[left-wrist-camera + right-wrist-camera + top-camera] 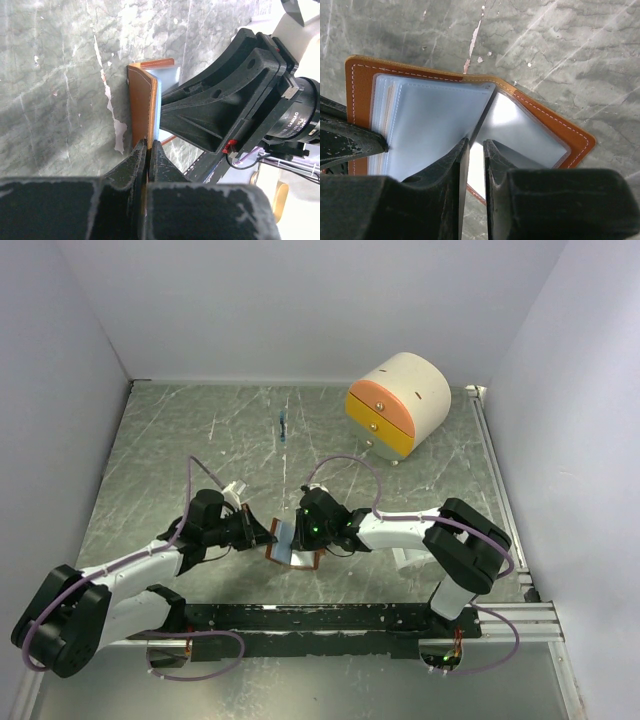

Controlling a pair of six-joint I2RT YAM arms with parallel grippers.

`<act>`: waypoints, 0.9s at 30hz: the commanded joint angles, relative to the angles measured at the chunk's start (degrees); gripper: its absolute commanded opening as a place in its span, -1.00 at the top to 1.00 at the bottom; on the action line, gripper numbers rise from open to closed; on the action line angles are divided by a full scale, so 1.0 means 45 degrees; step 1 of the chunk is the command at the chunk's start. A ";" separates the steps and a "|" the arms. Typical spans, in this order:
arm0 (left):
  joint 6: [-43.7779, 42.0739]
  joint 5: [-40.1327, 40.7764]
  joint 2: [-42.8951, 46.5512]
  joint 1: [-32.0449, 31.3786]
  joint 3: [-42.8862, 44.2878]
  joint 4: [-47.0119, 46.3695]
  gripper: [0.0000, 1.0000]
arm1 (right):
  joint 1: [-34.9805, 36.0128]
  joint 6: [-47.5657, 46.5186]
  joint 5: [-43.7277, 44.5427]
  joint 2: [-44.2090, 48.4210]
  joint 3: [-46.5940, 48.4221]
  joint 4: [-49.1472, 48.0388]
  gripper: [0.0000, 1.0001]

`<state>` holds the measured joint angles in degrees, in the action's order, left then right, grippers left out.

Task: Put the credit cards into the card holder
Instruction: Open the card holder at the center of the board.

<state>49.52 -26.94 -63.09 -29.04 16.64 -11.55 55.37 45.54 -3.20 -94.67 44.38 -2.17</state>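
Note:
The card holder (293, 546) lies open on the marbled table between both arms. Its brown cover (141, 107) stands on edge in the left wrist view, and my left gripper (148, 146) is shut on that cover's near edge. In the right wrist view the card holder (547, 117) shows pale blue-grey pockets (432, 127). My right gripper (476, 146) hovers over the fold, its jaws a narrow gap apart with nothing clamped between them. A thin dark sheet (484, 111) stands edge-on at the fold and reaches the left fingertip. I cannot tell whether it is one of the credit cards or a pocket leaf.
A cream-and-orange drawer box (398, 405) stands at the back right. A small blue item (284, 427) lies at the back centre. Something white (410, 560) sits under my right arm. A black rail (350, 620) runs along the near edge, and pale walls close three sides.

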 commanded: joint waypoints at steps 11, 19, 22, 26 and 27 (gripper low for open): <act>0.0225 0.0518 0.1870 -0.0070 -0.0253 0.1137 0.86 | 0.0363 0.1009 -0.0960 0.1366 -0.0420 -0.1190 0.04; 0.0076 0.0762 0.1789 -0.0071 -0.0088 0.1608 0.86 | 0.0980 0.1305 -0.0934 0.0859 -0.0091 -0.1506 -0.07; 0.0032 0.0868 0.1849 -0.0071 -0.0037 0.1803 0.87 | 0.1137 0.1218 -0.0645 0.0943 0.0105 -0.1157 -0.07; 0.0051 0.0938 0.2005 -0.0071 0.0020 0.1969 0.86 | 0.1436 0.0956 -0.0089 0.1185 0.0446 -0.0381 -0.01; 0.0036 0.1000 0.2047 -0.0071 0.0040 0.2053 0.86 | 0.1556 0.0884 0.0077 0.1252 0.0525 -0.0201 0.04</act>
<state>49.74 -23.51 -55.20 -29.06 15.88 -2.33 60.51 50.13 -4.82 -90.70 44.01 -4.62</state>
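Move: The card holder lies open with its middle practically at the right fingertips, level with them and about 1 cm below. From that hand its left clear page is some 3 cm left, 1 cm ahead and 1 cm up, its right clear page about 3 cm right, level front to back and 1 cm lower. From the left hand, still pinching the raised left cover, the holder's middle is roughly 5 cm right, 1 cm back and 5 cm down. Up first, about 3.5 cm, the right hand lifts out of the fold and spreads its nearly shut fingers to half open; then it swings back and left, some 3 cm each way, over the left clear page towards the holder's near edge, with its left side rolled up a little. The left hand keeps its pinch on the left cover, dips up and down and draws it slightly left and back. ##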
